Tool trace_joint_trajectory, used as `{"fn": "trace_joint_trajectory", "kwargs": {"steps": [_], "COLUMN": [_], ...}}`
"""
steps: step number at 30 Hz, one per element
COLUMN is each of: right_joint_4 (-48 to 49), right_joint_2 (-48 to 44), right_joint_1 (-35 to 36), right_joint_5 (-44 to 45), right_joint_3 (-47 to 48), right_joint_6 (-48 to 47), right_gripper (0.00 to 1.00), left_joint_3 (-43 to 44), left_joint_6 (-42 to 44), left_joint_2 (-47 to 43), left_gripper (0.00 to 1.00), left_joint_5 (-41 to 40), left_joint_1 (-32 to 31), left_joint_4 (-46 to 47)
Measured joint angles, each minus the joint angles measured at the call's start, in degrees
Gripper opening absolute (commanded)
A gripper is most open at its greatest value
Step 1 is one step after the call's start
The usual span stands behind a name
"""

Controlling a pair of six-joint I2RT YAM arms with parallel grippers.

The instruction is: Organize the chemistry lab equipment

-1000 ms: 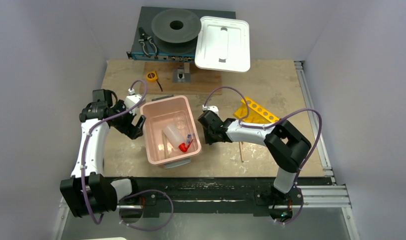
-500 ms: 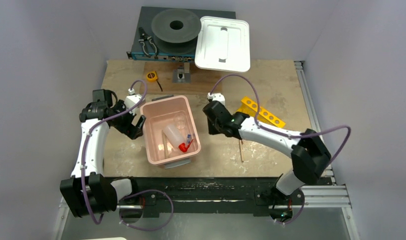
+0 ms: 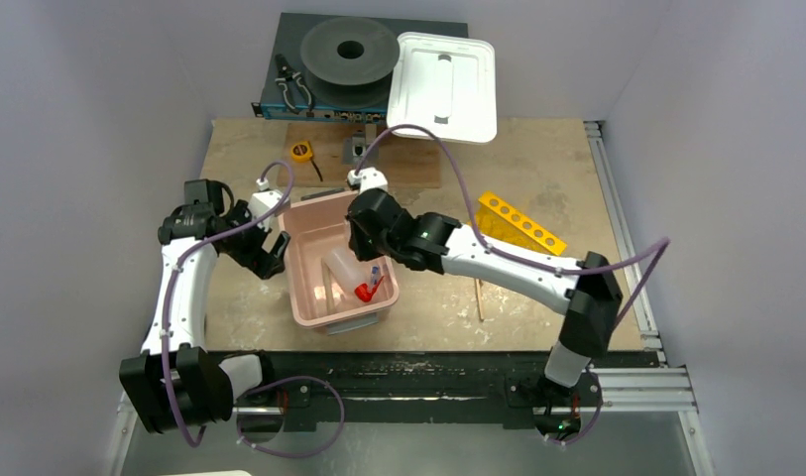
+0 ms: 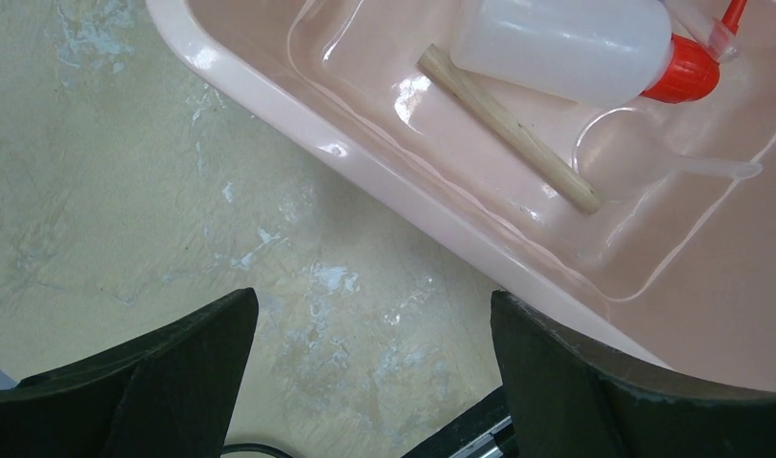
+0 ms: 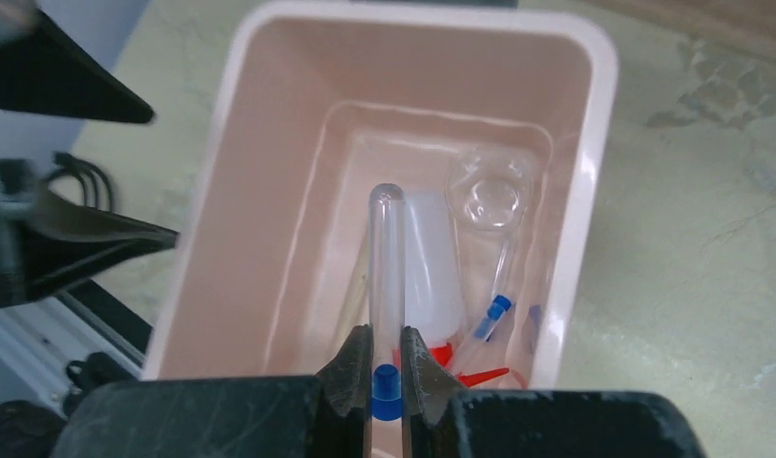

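Observation:
A pink bin (image 3: 301, 268) sits between the arms. In it lie a white squeeze bottle (image 5: 431, 267) with a red spout (image 5: 479, 376), a wooden stick (image 4: 508, 129), a blue-capped tube (image 5: 496, 307) and a small clear glass piece (image 5: 489, 196). My right gripper (image 5: 386, 336) hovers over the bin (image 5: 594, 143), shut on a thin clear blue-capped tube (image 5: 387, 258) that points away from the wrist. My left gripper (image 4: 374, 315) stands open just outside the bin's left wall, nothing between its fingers. A yellow holed rack (image 3: 518, 223) and another wooden stick (image 3: 480, 297) lie on the table to the right.
At the back stand a white lid (image 3: 443, 84), a black spool (image 3: 349, 50) and black pliers (image 3: 294, 89). A yellow tape measure (image 3: 300, 151) and a small metal block (image 3: 361, 149) sit behind the bin. Metal rails run along the table's right and near edges.
My right arm has swung left from the table beside the rack to above the bin, carrying the tube. The left arm has not moved.

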Motion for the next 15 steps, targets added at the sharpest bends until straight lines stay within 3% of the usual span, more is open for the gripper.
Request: {"fn": "trace_joint_trajectory", "kwargs": {"steps": [4, 6, 8, 15], "right_joint_4": [-1.31, -2.21, -2.93, -4.02], "right_joint_2": [6.97, 9.03, 9.62, 1.95], "right_joint_1": [0.26, 0.20, 0.04, -3.02], "right_joint_5": [-0.83, -1.38, -1.49, -1.33], "right_joint_3": [-0.02, -0.07, -0.07, -2.47], "right_joint_6": [0.04, -0.09, -0.17, -1.14], "right_gripper": [0.08, 0.28, 0.39, 0.46], "left_joint_3": [0.00, 0.00, 0.00, 0.00], "left_joint_6": [0.24, 0.24, 0.24, 0.24], "left_joint_2": [-0.33, -0.35, -0.39, -0.44], "left_gripper": [0.92, 0.92, 0.92, 0.92], "left_joint_5": [0.26, 0.37, 0.61, 1.33], "left_joint_1": [0.00, 0.00, 0.00, 0.00], "left_joint_4": [-0.48, -0.79, -0.92, -1.20]}}
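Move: The right hand still holds a blue-capped test tube over the pink bin, whose middle lies about 18 cm below, 6 cm left and 2 cm back. Inside it, the wash bottle lies about 5 cm left and 3 cm back, and another blue-capped tube 2 cm right and 5 cm back, both some 20 cm below. The bin's middle is roughly 13 cm right of the left hand, 1 cm ahead and 9 cm below. The right hand dips about 9 cm towards the bin, opens, releasing the tube, then rises 4 cm, drifting right. ##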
